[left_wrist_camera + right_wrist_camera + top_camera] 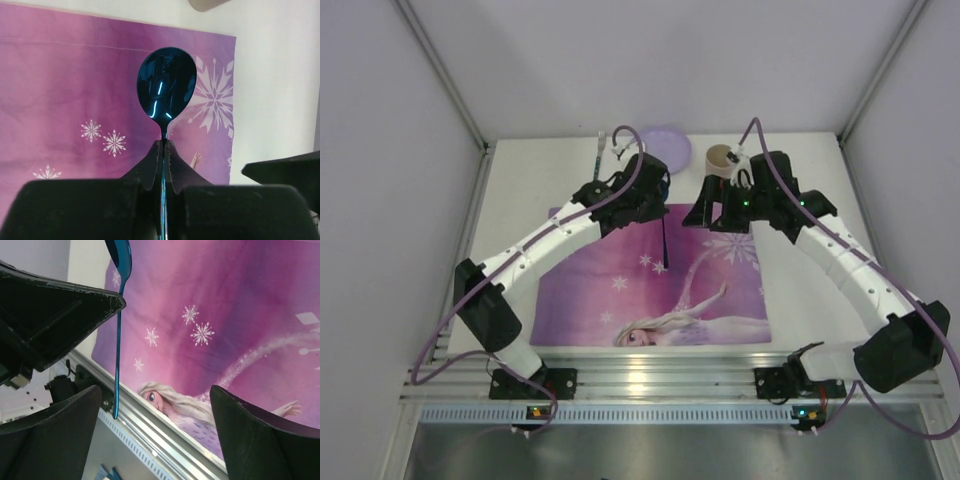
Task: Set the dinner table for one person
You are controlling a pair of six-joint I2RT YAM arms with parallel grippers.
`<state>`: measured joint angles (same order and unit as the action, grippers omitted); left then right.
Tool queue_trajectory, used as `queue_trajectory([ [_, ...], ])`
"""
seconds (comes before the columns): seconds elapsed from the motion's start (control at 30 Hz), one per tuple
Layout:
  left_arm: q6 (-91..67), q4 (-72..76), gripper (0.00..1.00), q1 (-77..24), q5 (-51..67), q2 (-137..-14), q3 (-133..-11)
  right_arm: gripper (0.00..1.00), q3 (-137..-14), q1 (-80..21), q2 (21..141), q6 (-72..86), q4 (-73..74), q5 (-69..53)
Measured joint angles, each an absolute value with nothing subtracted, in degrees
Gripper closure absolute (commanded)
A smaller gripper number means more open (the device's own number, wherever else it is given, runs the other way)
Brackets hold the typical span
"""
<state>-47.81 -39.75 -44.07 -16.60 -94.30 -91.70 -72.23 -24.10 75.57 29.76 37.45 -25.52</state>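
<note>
My left gripper (657, 203) is shut on the neck of a shiny dark blue spoon (665, 245), held above the purple princess placemat (620, 290) on the white dinner table (800, 200). In the left wrist view the spoon's bowl (166, 82) sticks out past the closed fingertips (172, 162). My right gripper (715, 216) stands open just right of the spoon, with nothing between its fingers (265, 435). From the right wrist the spoon's handle (118, 350) runs down beside the left gripper (50, 315), apart from my right fingers.
A lilac plate (663, 146) and a tan cup (722, 158) stand at the back of the table. A thin utensil (598, 152) lies at the back left. The aluminium rail (650, 375) runs along the near edge. Grey walls close in both sides.
</note>
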Motion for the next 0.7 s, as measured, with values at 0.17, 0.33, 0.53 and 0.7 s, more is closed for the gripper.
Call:
queue_trajectory([
  [0.17,-50.6,-41.1,1.0,-47.5,-18.3,-94.1,-92.1,0.33,-68.6,-27.0,75.5,31.1,34.0,-24.6],
  [0.33,-51.8,-42.2,1.0,-49.7,-19.4,-94.3,-93.7,0.41,-65.2,-29.4,75.5,32.4,32.6,-23.6],
  [0.53,-52.4,-42.4,1.0,-50.8,-19.9,-95.1,-96.4,0.42,-64.5,-30.0,75.4,33.4,31.4,-22.9],
  [0.7,-52.2,-43.8,1.0,-51.1,-20.8,-96.7,-97.4,0.42,-64.5,-30.2,74.5,33.6,31.7,-20.8],
])
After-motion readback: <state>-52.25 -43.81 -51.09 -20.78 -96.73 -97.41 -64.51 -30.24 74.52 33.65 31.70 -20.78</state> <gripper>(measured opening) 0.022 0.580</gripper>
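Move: The open right gripper waits for the spoon, whose middle is about 9 cm to its left, level with it front to back and some 2 cm lower. For the left hand, pinching the spoon by the neck with its handle pointing back, that right gripper is about 9 cm to the right and 4 cm back, at like height. From the right hand, the cup stands some 23 cm ahead, 9 cm right and 14 cm below, and the placemat's middle about 2 cm back, 11 cm left and 19 cm below. Keeping its pinch on the spoon's neck, the left hand carries it about 4 cm to the right and 3 cm back, rising slightly, to bring the handle up to the right gripper. The right hand comes to meet the handle, sinking 3–4 cm while shifting some 2 cm left and 2 cm back, its fingers closing from wide to a little over half open before it all but stops short of the spoon, with no grip on the handle yet. ##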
